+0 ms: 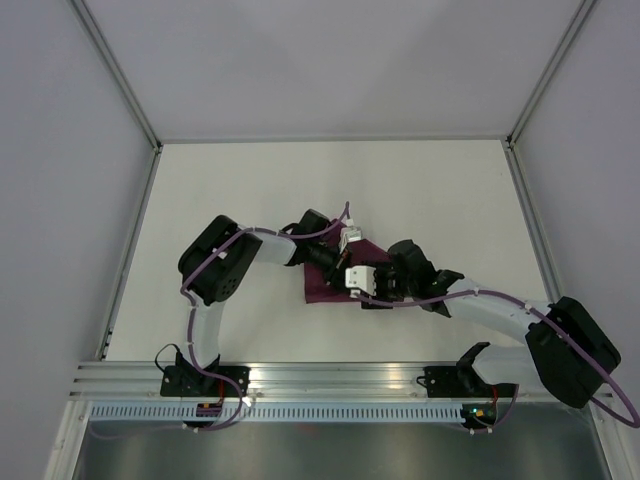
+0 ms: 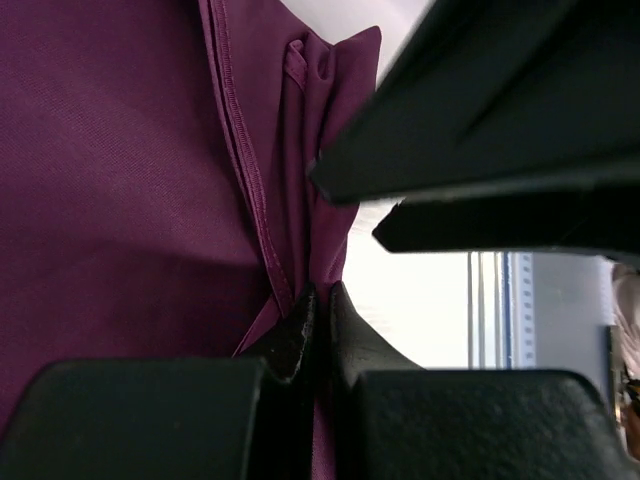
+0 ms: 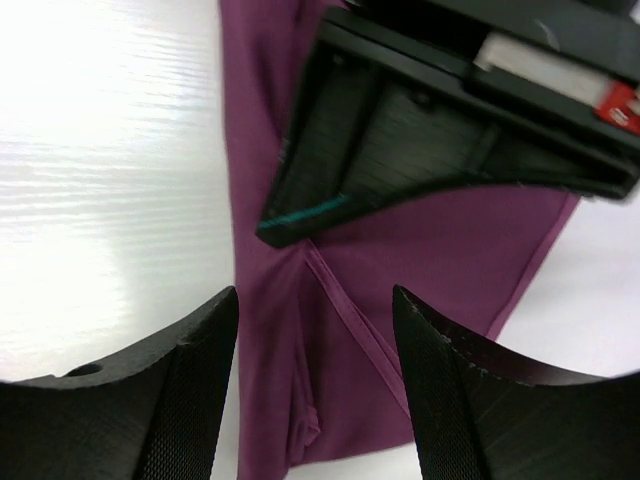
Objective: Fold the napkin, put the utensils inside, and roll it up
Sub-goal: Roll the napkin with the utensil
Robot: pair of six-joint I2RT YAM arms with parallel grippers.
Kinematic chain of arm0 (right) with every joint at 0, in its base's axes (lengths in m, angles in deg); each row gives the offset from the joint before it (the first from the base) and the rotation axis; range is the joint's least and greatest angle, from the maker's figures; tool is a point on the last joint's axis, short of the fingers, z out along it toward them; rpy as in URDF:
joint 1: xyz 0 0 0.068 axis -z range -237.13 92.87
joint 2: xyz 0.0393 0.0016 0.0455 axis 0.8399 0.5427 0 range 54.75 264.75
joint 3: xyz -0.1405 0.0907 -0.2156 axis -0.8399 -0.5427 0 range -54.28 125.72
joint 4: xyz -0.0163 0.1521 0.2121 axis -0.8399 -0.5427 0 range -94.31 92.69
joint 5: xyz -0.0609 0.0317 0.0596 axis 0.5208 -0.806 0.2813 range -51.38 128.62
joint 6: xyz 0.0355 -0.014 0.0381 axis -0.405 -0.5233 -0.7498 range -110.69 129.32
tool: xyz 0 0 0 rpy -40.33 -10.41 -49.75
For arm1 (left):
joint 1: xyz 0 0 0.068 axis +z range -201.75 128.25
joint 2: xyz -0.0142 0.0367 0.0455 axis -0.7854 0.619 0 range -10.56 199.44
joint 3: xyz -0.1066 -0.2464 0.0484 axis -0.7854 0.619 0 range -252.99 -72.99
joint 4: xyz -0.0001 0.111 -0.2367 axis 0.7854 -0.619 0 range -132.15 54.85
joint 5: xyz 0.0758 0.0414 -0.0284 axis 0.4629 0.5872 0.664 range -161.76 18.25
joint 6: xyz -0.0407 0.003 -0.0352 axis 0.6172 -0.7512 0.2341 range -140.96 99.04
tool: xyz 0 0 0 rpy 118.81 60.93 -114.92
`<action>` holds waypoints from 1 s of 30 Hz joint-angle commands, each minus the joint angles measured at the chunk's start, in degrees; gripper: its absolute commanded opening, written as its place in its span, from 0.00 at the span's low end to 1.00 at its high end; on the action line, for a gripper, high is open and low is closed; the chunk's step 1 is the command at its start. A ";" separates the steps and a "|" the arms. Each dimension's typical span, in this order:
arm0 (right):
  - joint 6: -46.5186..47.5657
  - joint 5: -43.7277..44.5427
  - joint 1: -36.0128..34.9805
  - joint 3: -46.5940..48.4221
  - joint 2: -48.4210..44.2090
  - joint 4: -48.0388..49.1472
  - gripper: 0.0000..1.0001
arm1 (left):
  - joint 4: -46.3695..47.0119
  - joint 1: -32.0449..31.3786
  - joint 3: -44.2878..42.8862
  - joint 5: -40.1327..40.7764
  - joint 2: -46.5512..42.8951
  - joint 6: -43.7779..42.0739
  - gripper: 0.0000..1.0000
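Note:
The magenta-purple napkin (image 1: 325, 287) lies folded into a small patch at the middle of the white table. My left gripper (image 1: 342, 266) is down on it. In the left wrist view the gripper (image 2: 322, 296) is shut on a bunched hem fold of the napkin (image 2: 120, 180). My right gripper (image 1: 363, 297) hovers just right of it, jaws wide open. In the right wrist view it (image 3: 315, 296) straddles a hemmed fold of the napkin (image 3: 450, 250) without touching it. The left gripper's fingers (image 3: 380, 150) press the cloth just beyond. No utensils are in view.
The two grippers are nearly touching above the napkin. An aluminium rail (image 1: 330, 378) runs along the table's near edge. Grey enclosure walls (image 1: 60, 200) and frame posts close in the left, right and far sides.

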 commanded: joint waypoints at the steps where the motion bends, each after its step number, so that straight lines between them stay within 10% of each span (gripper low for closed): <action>1: 1.79 5.41 -3.81 -1.38 0.04 5.64 0.68 | -10.11 -0.23 2.17 7.55 5.18 -1.38 0.02; 20: 3.54 12.79 -12.69 -2.18 7.86 6.52 0.59 | -13.54 0.30 -0.29 8.34 6.94 -1.38 0.02; 30: 5.48 12.09 -12.78 2.30 14.54 -3.67 0.24 | -15.13 1.53 -1.35 7.73 6.51 -1.64 0.12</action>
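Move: The right hand, open, is going for the napkin's rolled near edge just right of the left fingertips: about 1 cm back, 2 cm left and 3 cm below. Those left fingertips are some 4 cm to the right hand's left and 1 cm back, and the napkin's flat part spreads about 6 cm ahead and 5 cm left. The left hand already pinches the roll; the right hand's spot on it lies some 2 cm to its right, level with it. Right hand drops about 5 cm down, left and back, closing astride the roll while left keeps pinching. ##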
